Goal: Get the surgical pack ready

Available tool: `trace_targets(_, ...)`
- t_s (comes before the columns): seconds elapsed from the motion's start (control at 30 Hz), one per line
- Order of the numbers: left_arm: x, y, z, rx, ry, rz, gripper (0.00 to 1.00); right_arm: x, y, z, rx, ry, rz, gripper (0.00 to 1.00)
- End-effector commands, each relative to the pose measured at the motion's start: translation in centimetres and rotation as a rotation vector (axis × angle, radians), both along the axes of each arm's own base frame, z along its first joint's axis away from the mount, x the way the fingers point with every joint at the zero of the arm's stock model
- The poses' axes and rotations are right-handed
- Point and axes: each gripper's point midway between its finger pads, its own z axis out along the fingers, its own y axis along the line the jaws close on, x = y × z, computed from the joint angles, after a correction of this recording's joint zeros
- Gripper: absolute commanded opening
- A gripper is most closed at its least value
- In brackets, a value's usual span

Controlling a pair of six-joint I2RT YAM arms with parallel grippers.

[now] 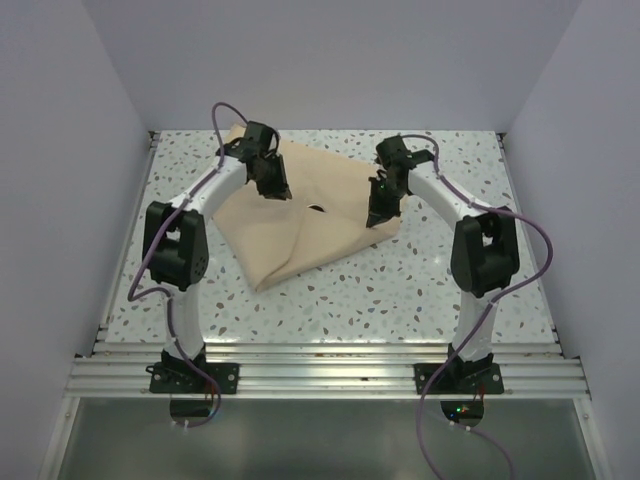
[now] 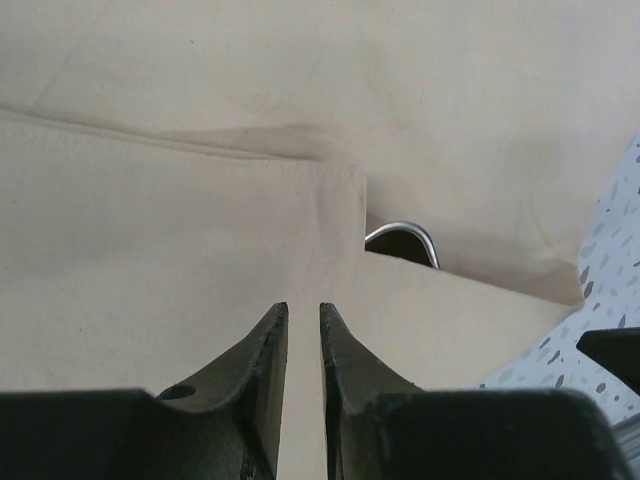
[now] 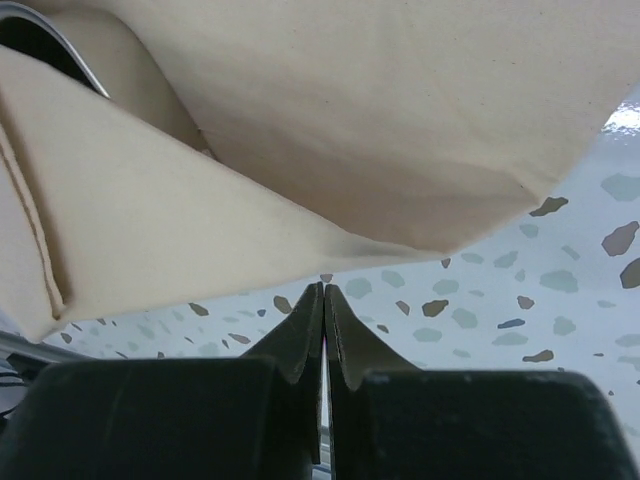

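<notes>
The tan wrap sheet (image 1: 300, 215) lies folded over itself on the speckled table (image 1: 400, 290), and a small dark gap shows at its middle. Through that gap the left wrist view shows a curved bit of the steel tray's rim (image 2: 405, 232); the rest of the tray is hidden. My left gripper (image 1: 272, 185) hovers over the sheet's back-left part, its jaws (image 2: 303, 308) slightly apart with flat cloth (image 2: 200, 200) showing between them. My right gripper (image 1: 380, 215) is at the sheet's right edge. Its jaws (image 3: 323, 288) are shut and empty, just off a folded flap (image 3: 200, 230). The tray rim (image 3: 75, 62) also peeks out at upper left.
White walls close in the table on the left, right and back. An aluminium rail (image 1: 320, 375) carrying both arm bases runs along the near edge. Bare speckled table (image 3: 500, 300) lies in front and right of the sheet. A dark part (image 2: 615, 350) shows at the left wrist view's right edge.
</notes>
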Motion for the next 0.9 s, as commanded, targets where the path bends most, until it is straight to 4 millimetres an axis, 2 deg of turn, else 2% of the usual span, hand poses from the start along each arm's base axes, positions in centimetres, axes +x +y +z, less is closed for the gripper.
trace_targets(0.0,1.8,0.0,0.0,0.016,-0.033,-0.017,0.23,0.2,0.5,-0.9,0.022,0.001,0.021,0.0)
trace_targets(0.23,2.0,1.0,-2.2,0.044,0.021,-0.008,0.23,0.0,2.0,-0.9,0.028,-0.031,0.063,0.0)
trace_targets(0.37,2.1,1.4,-3.1,0.029,0.046,-0.002,0.23,-0.5,2.0,-2.3,0.021,-0.001,0.068,0.0)
trace_targets(0.53,2.0,1.1,-3.8,0.011,0.066,-0.011,0.23,-0.3,2.4,-3.7,0.028,0.017,0.079,0.0)
trace_targets(0.87,1.3,1.0,-4.5,0.0,0.089,-0.015,0.23,1.6,2.6,-7.0,-0.024,0.021,0.091,0.0)
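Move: For the right hand, the near flap's edge on its right side lies about 8 cm below, 2 cm to the left and level fore and aft; the flap's right end is some 8 cm right and 3 cm ahead. The bare tray corner peeks out roughly 9 cm ahead and 13 cm left of the right hand. The left hand has the covered flap top some 6 cm below, 1 cm ahead and 1 cm left, and the tray corner about 8 cm to its right, 1 cm ahead. Down, and slightly to its left, goes the right hand with its fingers still shut, about 7 cm in all, slowly at first and then faster, until the tips meet the flap's edge. The left hand sinks some 5 cm towards the covered flap top, tilting only slightly, its fingers still nearly closed, and eases to a stop with the tips at the cloth. ##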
